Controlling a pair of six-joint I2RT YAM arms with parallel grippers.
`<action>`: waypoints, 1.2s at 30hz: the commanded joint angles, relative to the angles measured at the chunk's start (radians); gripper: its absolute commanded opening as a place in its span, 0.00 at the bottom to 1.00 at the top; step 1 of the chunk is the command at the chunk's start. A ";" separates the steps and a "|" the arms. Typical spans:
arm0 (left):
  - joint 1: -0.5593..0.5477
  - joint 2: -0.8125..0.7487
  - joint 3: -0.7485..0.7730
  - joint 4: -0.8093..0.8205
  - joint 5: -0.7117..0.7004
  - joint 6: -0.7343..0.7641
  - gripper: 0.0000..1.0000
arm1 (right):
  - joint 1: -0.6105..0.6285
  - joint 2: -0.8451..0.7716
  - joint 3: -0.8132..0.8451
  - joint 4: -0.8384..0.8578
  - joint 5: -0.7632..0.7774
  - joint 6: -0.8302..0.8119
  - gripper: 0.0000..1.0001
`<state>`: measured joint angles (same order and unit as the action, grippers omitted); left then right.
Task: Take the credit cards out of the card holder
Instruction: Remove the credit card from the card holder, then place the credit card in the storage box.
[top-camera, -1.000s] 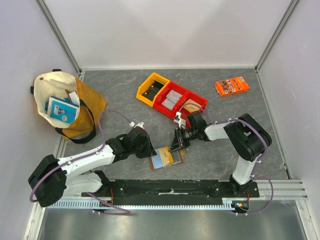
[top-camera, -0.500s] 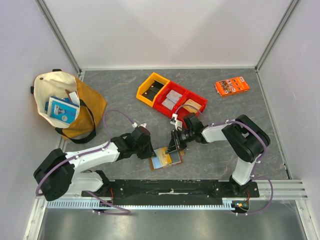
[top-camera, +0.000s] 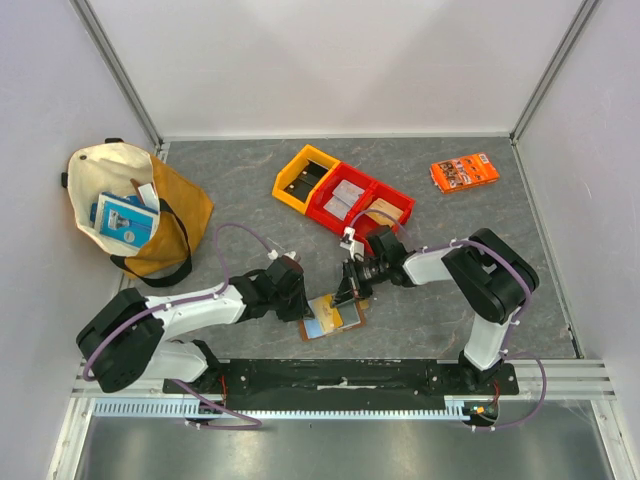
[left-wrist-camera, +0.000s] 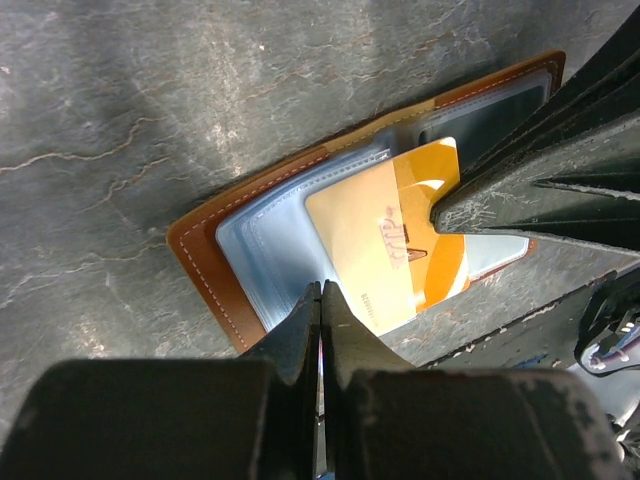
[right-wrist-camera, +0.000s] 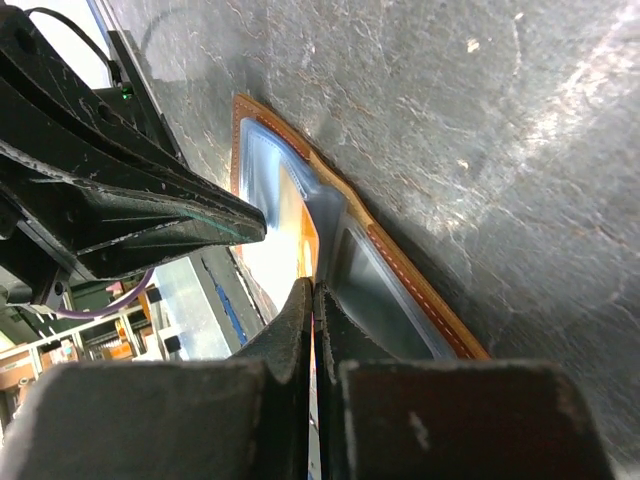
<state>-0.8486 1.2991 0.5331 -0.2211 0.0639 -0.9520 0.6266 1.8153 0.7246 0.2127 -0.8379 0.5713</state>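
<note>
The card holder (top-camera: 312, 330) lies open on the grey table just ahead of the arm bases, brown leather (left-wrist-camera: 205, 270) outside and pale blue sleeves inside. An orange-gold credit card (left-wrist-camera: 380, 240) lies across the sleeves, partly out. My right gripper (top-camera: 348, 297) comes in low from the right and is shut on that card's right edge (right-wrist-camera: 308, 235). My left gripper (left-wrist-camera: 322, 288) is shut, its tips resting at the holder's near edge where the sleeve meets the card. I cannot tell whether it pinches anything. Any other cards are hidden in the sleeves.
A yellow bin (top-camera: 305, 175) and red bins (top-camera: 350, 200) stand just behind the grippers. An orange printed packet (top-camera: 465, 172) lies at the back right. A tote bag (top-camera: 150, 215) with a blue box sits at the left. The black base rail (top-camera: 340, 375) runs close in front.
My left gripper has come down onto the holder's edge and closed. The right gripper has closed on the orange-gold card. The holder has stayed put.
</note>
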 joint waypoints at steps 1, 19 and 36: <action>-0.001 0.029 -0.064 -0.024 -0.018 -0.014 0.02 | -0.045 -0.031 -0.008 -0.025 0.023 -0.040 0.00; 0.000 -0.227 -0.042 0.080 -0.119 0.001 0.45 | -0.166 -0.537 -0.100 -0.061 0.223 0.120 0.00; -0.001 -0.356 -0.078 0.841 0.002 0.019 0.93 | -0.165 -0.987 -0.373 0.467 0.502 0.542 0.00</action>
<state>-0.8486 0.8974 0.4477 0.3923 0.0063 -0.9504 0.4606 0.8692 0.3725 0.5095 -0.4072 1.0229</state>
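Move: The right hand already pinches the credit card's far right edge; the card's middle is about 2 cm back, 2 cm left and 1 cm below. The open card holder's middle lies some 3 cm back and 2 cm below that hand, the red tray about 20 cm ahead and 5 cm right. From the shut left fingers on the holder's left pocket, the card lies level, about 4 cm right. Right hand draws the pinched card right, then up about 20 cm; left opens and rises off the holder. ##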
